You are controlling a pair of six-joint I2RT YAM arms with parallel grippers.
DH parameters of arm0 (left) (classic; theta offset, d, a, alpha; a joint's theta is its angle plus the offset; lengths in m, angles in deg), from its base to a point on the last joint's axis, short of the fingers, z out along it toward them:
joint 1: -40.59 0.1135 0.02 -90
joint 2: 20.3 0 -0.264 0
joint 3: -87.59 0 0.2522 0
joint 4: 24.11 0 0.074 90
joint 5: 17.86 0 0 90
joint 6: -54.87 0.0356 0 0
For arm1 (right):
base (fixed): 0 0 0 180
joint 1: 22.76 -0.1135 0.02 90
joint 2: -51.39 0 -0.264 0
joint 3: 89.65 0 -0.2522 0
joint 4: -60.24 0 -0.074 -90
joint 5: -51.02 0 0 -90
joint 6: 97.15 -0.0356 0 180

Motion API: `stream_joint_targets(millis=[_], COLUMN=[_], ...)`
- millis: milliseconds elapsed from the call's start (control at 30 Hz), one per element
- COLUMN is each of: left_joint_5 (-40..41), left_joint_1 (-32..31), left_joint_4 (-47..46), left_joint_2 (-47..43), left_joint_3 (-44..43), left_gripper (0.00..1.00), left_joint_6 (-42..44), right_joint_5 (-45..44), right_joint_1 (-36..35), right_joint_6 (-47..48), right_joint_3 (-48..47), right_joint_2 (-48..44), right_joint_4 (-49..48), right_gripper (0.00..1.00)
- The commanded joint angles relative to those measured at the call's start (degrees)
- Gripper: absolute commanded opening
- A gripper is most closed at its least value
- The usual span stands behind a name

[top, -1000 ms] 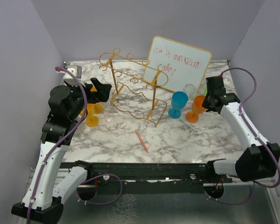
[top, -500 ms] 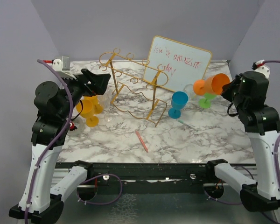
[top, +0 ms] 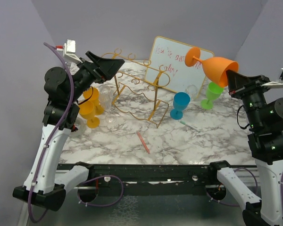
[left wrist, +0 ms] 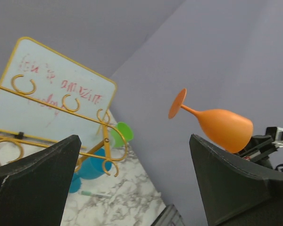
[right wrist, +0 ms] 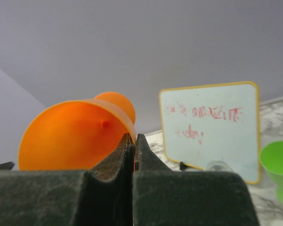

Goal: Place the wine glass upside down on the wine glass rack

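Note:
An orange wine glass (top: 216, 67) hangs high over the table's right side, tipped on its side with its foot pointing left toward the whiteboard. My right gripper (top: 230, 77) is shut on its rim, one finger inside the bowl and one outside, as the right wrist view shows at the gripper (right wrist: 134, 139) and glass (right wrist: 70, 132). The gold wire wine glass rack (top: 132, 89) stands at the table's middle back. My left gripper (top: 114, 63) is raised over the rack's left end, open and empty. In the left wrist view the glass (left wrist: 224, 127) floats beyond the rack (left wrist: 105, 134).
A framed whiteboard (top: 179, 63) leans behind the rack. A blue glass (top: 180, 103), a green glass (top: 212, 94) and a clear glass (top: 192, 90) stand right of the rack. Orange glasses (top: 89, 110) stand at the left. A red pen (top: 143, 141) and a marker (top: 188, 125) lie in front.
The right arm has lifted the orange glass off the table and tipped it sideways, carrying it up high. The left arm has risen too, its open gripper moving toward the rack's top.

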Motion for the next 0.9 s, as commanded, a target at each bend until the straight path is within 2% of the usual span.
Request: stream_joint_targets(millis=[0,133,333,467,700,867], left_joint_5=[-3.54,1.54,9.94,13.62,19.02,22.45], left_joint_1=[-2.82,-9.97,-24.76,-28.58,-33.76,-36.32], left_joint_4=[-14.78,-23.63,-24.11,-24.61,-28.15,-28.47], left_joint_2=[3.93,8.43,19.01,25.45,31.75,35.30], left_joint_3=[0.45,0.39,-9.22,-14.82,-20.83,-25.97], left_gripper=[0.99,0.99,0.99,0.98,0.71,0.65], left_joint_6=[-11.92,-17.82,-15.60,-17.65,-21.32,-20.77], right_joint_5=[8.73,8.80,7.11,7.57,8.88,9.64], right_joint_1=[-0.14,-0.08,-0.08,-0.08,-0.08,-0.08], right_joint_6=[-6.92,-10.57,-13.78,-15.56,-16.88,-18.82], right_joint_3=[5.98,10.38,14.97,16.15,18.69,19.59], right_joint_2=[-0.91,-1.72,-2.08,-1.53,-1.51,-0.73], right_joint_4=[-18.95,-28.99,-38.00,-41.70,-47.80,-49.58], right_gripper=[0.01,0.01,0.00,0.01,0.01,0.01])
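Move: Away to the left hand's right, the orange wine glass's middle is about 34 cm off, 2 cm ahead and 2 cm higher, its foot being the nearer end. The rack's middle lies some 8 cm ahead of this hand, 7 cm right, 28 cm below. From the right hand, still pinching the bowl's rim, the rack is roughly 11 cm ahead, 34 cm left; the blue glass 9 cm ahead, 12 cm left; the green glass 15 cm ahead, 5 cm right. Sweeping some 23 cm to the right over the rack and about 6 cm up, the left hand swings clockwise and rolls its right side up, bringing its fingers close to the orange glass's foot and starting to close them. The right hand keeps its pinch on the rim, rises about 5 cm, drifts left and tips up some 25 degrees, offering the foot to the left fingers. ##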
